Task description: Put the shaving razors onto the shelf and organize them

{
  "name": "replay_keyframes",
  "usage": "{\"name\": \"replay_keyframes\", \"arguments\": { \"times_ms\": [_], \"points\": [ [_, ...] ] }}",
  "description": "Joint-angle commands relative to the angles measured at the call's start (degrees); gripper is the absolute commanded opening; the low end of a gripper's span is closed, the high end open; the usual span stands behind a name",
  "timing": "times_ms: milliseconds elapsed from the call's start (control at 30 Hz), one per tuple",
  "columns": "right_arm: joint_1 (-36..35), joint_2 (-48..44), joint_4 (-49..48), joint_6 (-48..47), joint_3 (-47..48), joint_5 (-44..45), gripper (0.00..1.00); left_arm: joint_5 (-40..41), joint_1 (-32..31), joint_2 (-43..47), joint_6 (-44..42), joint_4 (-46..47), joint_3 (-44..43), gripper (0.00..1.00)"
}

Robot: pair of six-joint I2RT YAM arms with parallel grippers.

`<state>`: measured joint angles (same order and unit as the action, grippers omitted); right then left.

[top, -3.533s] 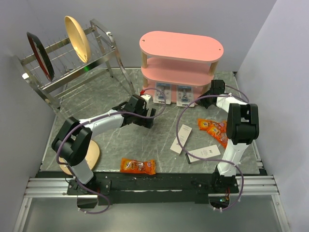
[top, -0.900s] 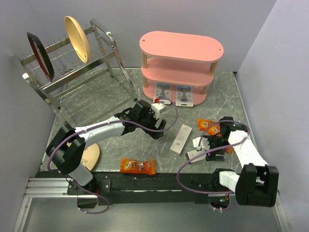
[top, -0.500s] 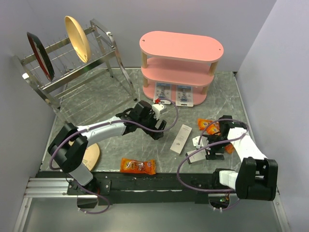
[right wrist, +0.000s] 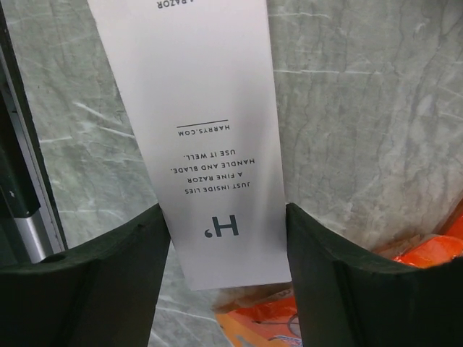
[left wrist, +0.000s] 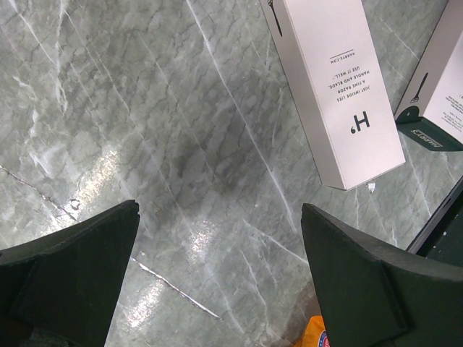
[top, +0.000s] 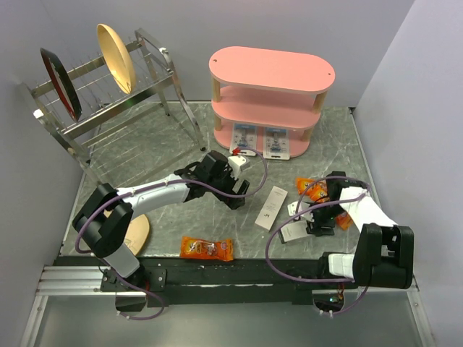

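Observation:
Two blister-pack shaving razors (top: pixel 244 135) (top: pixel 277 142) lie side by side on the bottom board of the pink shelf (top: pixel 271 70). My left gripper (top: pixel 237 191) (left wrist: pixel 219 210) hovers open over bare marble in front of the shelf, nothing between its fingers. My right gripper (top: pixel 312 220) (right wrist: pixel 228 210) is down at the front right. Its fingers press both long sides of a white oblong box (right wrist: pixel 210 108) (top: pixel 293 231) printed "a fine razor handle and blade". A second white box (top: pixel 270 207) (left wrist: pixel 333 87) lies between the arms.
Orange snack packets (top: pixel 318 189) lie at the front (top: pixel 206 248) and by my right gripper (right wrist: pixel 268 318). A wire dish rack (top: pixel 108 94) with two plates stands back left. A wooden disc (top: pixel 137 231) sits by the left arm's base.
The right gripper's jaws have opened and are now around the white box, and the box lies about where it was. The left arm and the razors on the shelf have not moved.

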<state>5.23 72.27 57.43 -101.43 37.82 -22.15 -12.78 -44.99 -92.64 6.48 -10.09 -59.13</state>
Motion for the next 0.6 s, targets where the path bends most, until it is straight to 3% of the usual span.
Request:
{"name": "replay_keyframes", "arguments": {
  "times_ms": [0,100,300,433,467,500,567],
  "points": [
    [0.21,-2.13,2.77,1.92,1.37,-1.75,0.52,-0.32,-0.18,0.27,-0.5,2.18,-0.46,0.99],
    [1.0,-5.9,8.65,4.99,4.87,-3.86,0.46,-0.58,-0.18,0.27,-0.68,2.26,-0.37,1.0],
    [2.5,-12.94,17.01,15.87,14.27,-10.79,0.42,-0.85,-0.18,0.27,-0.16,3.4,0.07,1.0],
    [2.41,-14.79,9.92,34.94,19.39,-15.45,0.4,-0.76,-0.18,0.35,0.46,4.37,0.25,0.99],
    [2.32,-14.53,4.24,40.12,20.26,-15.99,0.4,-0.85,-0.18,0.36,0.64,4.46,0.16,1.0],
    [2.32,-14.18,0.79,51.13,21.75,-16.17,0.39,-0.76,-0.18,0.44,0.64,4.46,0.07,0.99],
    [2.32,-12.6,-8.33,61.48,22.99,-15.73,0.39,-0.76,-0.18,0.62,0.64,4.2,-0.02,0.99]
  ]
}}
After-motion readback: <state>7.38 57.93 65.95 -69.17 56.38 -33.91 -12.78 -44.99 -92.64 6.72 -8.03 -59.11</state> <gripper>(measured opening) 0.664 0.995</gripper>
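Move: Already pinched by its right end, a white razor box lies on the table in the right hand. From there the pink shelf's middle is about 35 cm ahead, 18 cm left and 13 cm higher. The second white box lies roughly 7 cm ahead and 16 cm left, the pair of orange packets some 9 cm ahead and 3 cm right. From the left hand the shelf is about 24 cm ahead, 8 cm right and 5 cm up. Lifting the pinched box off the table, the right hand goes up about 14 cm, fast after a slow start, then also drifts some 3 cm forward and 3 cm left towards the shelf. The wrist turns clockwise by nearly 30 degrees and rolls about 15 so that its left side rises; the fingers keep their grip. ##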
